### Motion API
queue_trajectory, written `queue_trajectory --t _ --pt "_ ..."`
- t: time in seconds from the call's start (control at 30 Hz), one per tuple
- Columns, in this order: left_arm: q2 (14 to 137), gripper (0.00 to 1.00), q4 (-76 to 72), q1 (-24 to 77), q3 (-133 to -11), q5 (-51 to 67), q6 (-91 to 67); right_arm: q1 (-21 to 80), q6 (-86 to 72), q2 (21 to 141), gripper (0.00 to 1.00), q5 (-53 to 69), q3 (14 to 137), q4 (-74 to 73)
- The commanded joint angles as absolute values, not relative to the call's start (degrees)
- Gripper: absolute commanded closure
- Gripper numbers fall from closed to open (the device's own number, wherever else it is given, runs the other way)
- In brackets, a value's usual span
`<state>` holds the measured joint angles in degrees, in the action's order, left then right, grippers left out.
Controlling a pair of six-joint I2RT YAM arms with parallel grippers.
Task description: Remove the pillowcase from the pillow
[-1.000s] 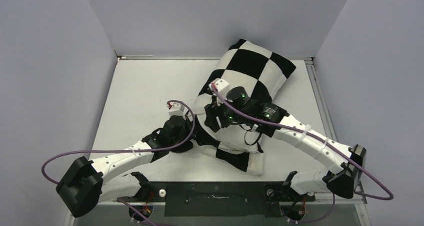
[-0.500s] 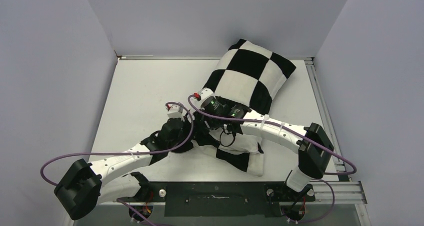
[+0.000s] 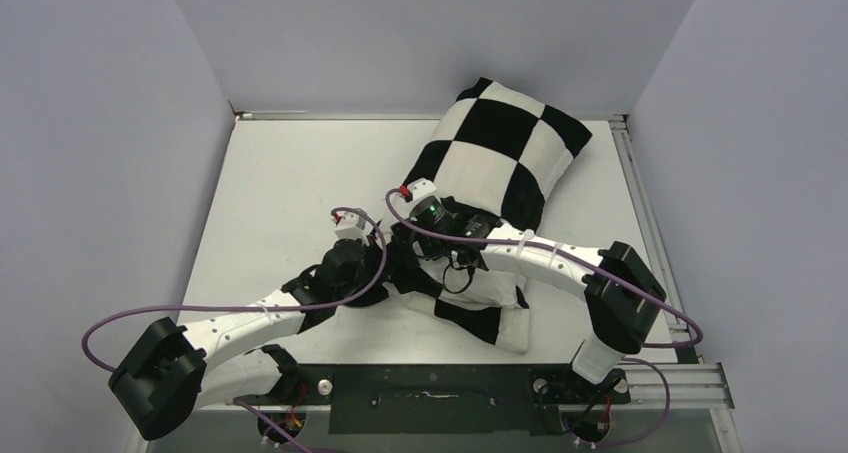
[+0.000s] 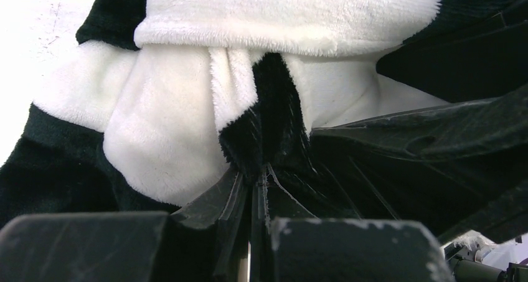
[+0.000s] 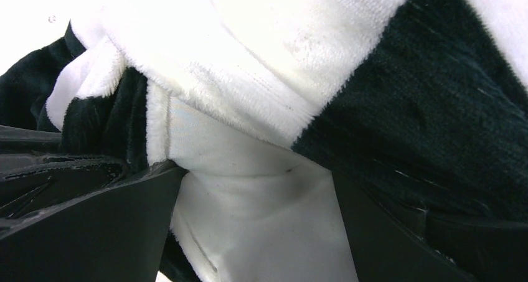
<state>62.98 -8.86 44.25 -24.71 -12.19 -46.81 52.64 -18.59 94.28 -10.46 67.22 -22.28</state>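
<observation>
The black-and-white checkered pillowcase [image 3: 505, 148] lies slantwise on the table, its bunched near end under both wrists. My left gripper [image 3: 383, 265] is shut on a fold of black pillowcase fabric [image 4: 264, 132] at that end; in the left wrist view the left gripper [image 4: 260, 171] has its jaws pressed together on the fold. My right gripper [image 3: 405, 245] sits just beside it, open wide. In the right wrist view the right gripper [image 5: 258, 177] straddles the smooth white pillow [image 5: 249, 213], which shows under the fleecy pillowcase edge [image 5: 249, 89]. Its fingers [image 5: 93, 232] do not press the pillow.
The white table [image 3: 290, 173] stretches bare to the left of the pillowcase. Grey walls close the back and both sides. A metal rail [image 3: 640, 203] runs along the right edge. Purple cables [image 3: 200, 308] loop off both arms.
The right arm has lowered its gripper to the pillowcase's near end beside the left gripper, and its jaws have opened wider. The left gripper has kept its hold.
</observation>
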Motion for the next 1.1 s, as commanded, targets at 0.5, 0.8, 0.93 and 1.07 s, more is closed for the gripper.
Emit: queue_trajectory --t 0.5,0.8,0.93,1.07 --pt "62.4 1.0 -3.1 44.1 -20.5 -13.5 -48.2 45.9 -18.8 92.9 0.94 -14.8 62.9 -26.8" --pt "59.8 1.0 0.0 41.9 -18.8 -15.5 -49.9 37.7 -18.9 82.9 0.95 -9.6 63.6 -27.3" --pt "59.8 1.0 -0.4 40.7 -17.8 -15.3 -50.5 30.7 -20.3 78.7 0.95 3.0 61.2 -24.0" --pt "60.5 1.0 -1.4 39.9 -17.4 -14.2 -50.5 28.4 -19.8 77.6 0.95 7.9 59.1 -22.7"
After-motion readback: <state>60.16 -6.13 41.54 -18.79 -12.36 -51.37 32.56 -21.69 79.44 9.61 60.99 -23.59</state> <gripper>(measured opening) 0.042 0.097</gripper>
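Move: The right hand, wide open, has the white pillow between its fingers, about 1 cm ahead and 2 cm below. The pillowcase's white hem crosses roughly 5 cm ahead, neither left nor right. The black case fold, pinched in the left gripper, lies some 8 cm to the right hand's left and 1 cm back. From the left hand, the pillow is about 8 cm to the right, 2 cm ahead and 1 cm below. Almost in place at first, the right fingers close on the white pillow beside the case mouth. Then the hand draws right about 8 cm, rising some 5 cm and edging forward, rolling its left side up roughly 15 degrees. The left hand keeps its pinch on the black case fold and pulls the opposite way, down and left about 5 cm. ##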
